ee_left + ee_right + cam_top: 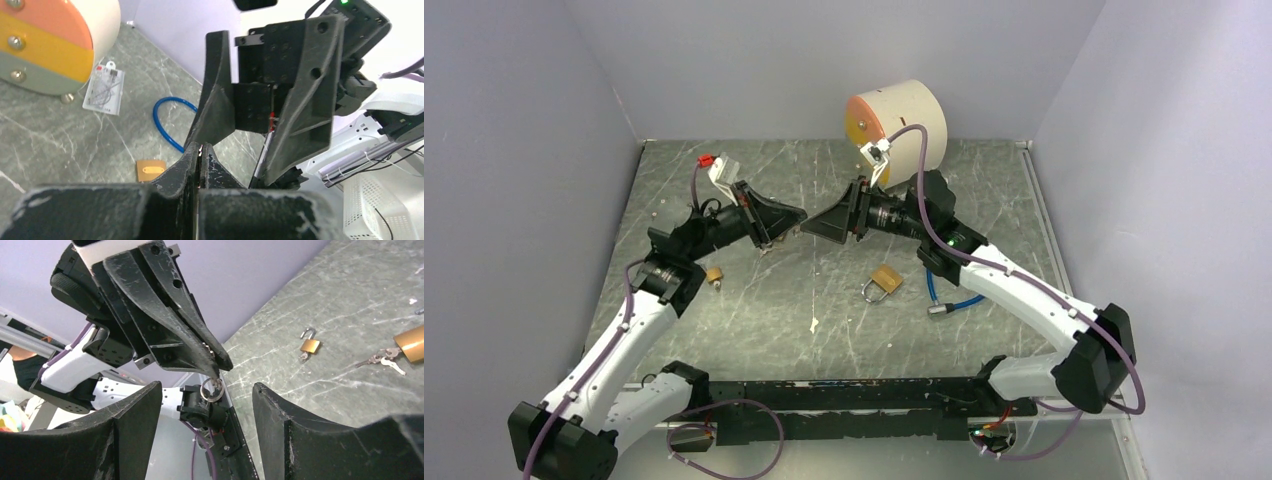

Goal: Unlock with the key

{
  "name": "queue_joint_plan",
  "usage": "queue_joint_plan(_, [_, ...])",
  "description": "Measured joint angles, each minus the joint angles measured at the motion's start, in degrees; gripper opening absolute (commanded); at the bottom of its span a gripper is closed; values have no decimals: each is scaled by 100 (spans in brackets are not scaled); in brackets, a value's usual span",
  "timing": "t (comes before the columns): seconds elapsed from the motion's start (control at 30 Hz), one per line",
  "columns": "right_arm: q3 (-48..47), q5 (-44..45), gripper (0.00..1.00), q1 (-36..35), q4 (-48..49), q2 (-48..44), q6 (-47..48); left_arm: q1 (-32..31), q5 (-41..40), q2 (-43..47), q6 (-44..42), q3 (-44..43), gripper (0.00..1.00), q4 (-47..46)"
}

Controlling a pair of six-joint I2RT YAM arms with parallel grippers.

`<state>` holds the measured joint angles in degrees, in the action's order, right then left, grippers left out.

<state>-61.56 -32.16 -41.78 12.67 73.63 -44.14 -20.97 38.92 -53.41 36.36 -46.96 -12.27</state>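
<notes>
My left gripper [794,217] is shut on a small key; only a thin metal sliver shows between its fingertips in the left wrist view [201,150]. In the right wrist view the key's ring [212,389] hangs from the left gripper's tips. My right gripper [814,228] is open and empty, tip to tip with the left one above the table; its fingers [135,412] stand either side of the ring without touching it. A brass padlock [885,279] lies on the table below and to the right, also in the left wrist view [150,171].
A second small brass padlock [714,273] with raised shackle lies by the left arm [310,344], loose keys [382,360] near it. A blue cable loop [949,295], a clear plastic bag [104,87] and a big cylinder [899,120] sit at the back right.
</notes>
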Motion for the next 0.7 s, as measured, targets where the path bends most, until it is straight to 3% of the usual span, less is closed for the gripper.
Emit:
queue_joint_plan(0.13, [-81, -61, 63, -50, 122, 116, 0, -2, 24, 4, -52, -129, 2, -214])
queue_joint_plan(0.27, [-79, -157, 40, -72, 243, 146, -20, -2, 9, -13, 391, -70, 3, -638])
queue_joint_plan(0.5, [-240, -348, 27, -103, 461, 389, -103, -2, 33, -125, 1088, 125, 2, -1478])
queue_joint_plan(0.63, [-243, -348, 3, -103, 531, 428, -157, 0, 37, -195, 1298, 201, 3, -1768])
queue_joint_plan(0.7, [-243, -361, 0, -103, 610, 428, -219, 11, 20, -199, 1384, 223, 3, -1897])
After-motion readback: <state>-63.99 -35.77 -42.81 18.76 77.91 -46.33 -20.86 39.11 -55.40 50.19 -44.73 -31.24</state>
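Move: For the right hand, the key ring sticking out of the left hand's shut fingertips lies about 2 cm to its left, some 2 cm below and level with it fore and aft. On the table, about 32 cm below, the padlock with keys is roughly 19 cm ahead and 11 cm left of the right hand, the large padlock 11 cm ahead and 14 cm right. From the left hand the ring is 2 cm right, 1 cm ahead and 1 cm below. The right fingers, wide open at first, close almost fully on the key ring at the left hand's fingertips, while that hand eases about 2 cm left towards it and 1 cm up. The left hand keeps its pinch on the keys and lifts them some 4 cm between the right fingers, tipping its own fingertips up by 10 degrees or so. ##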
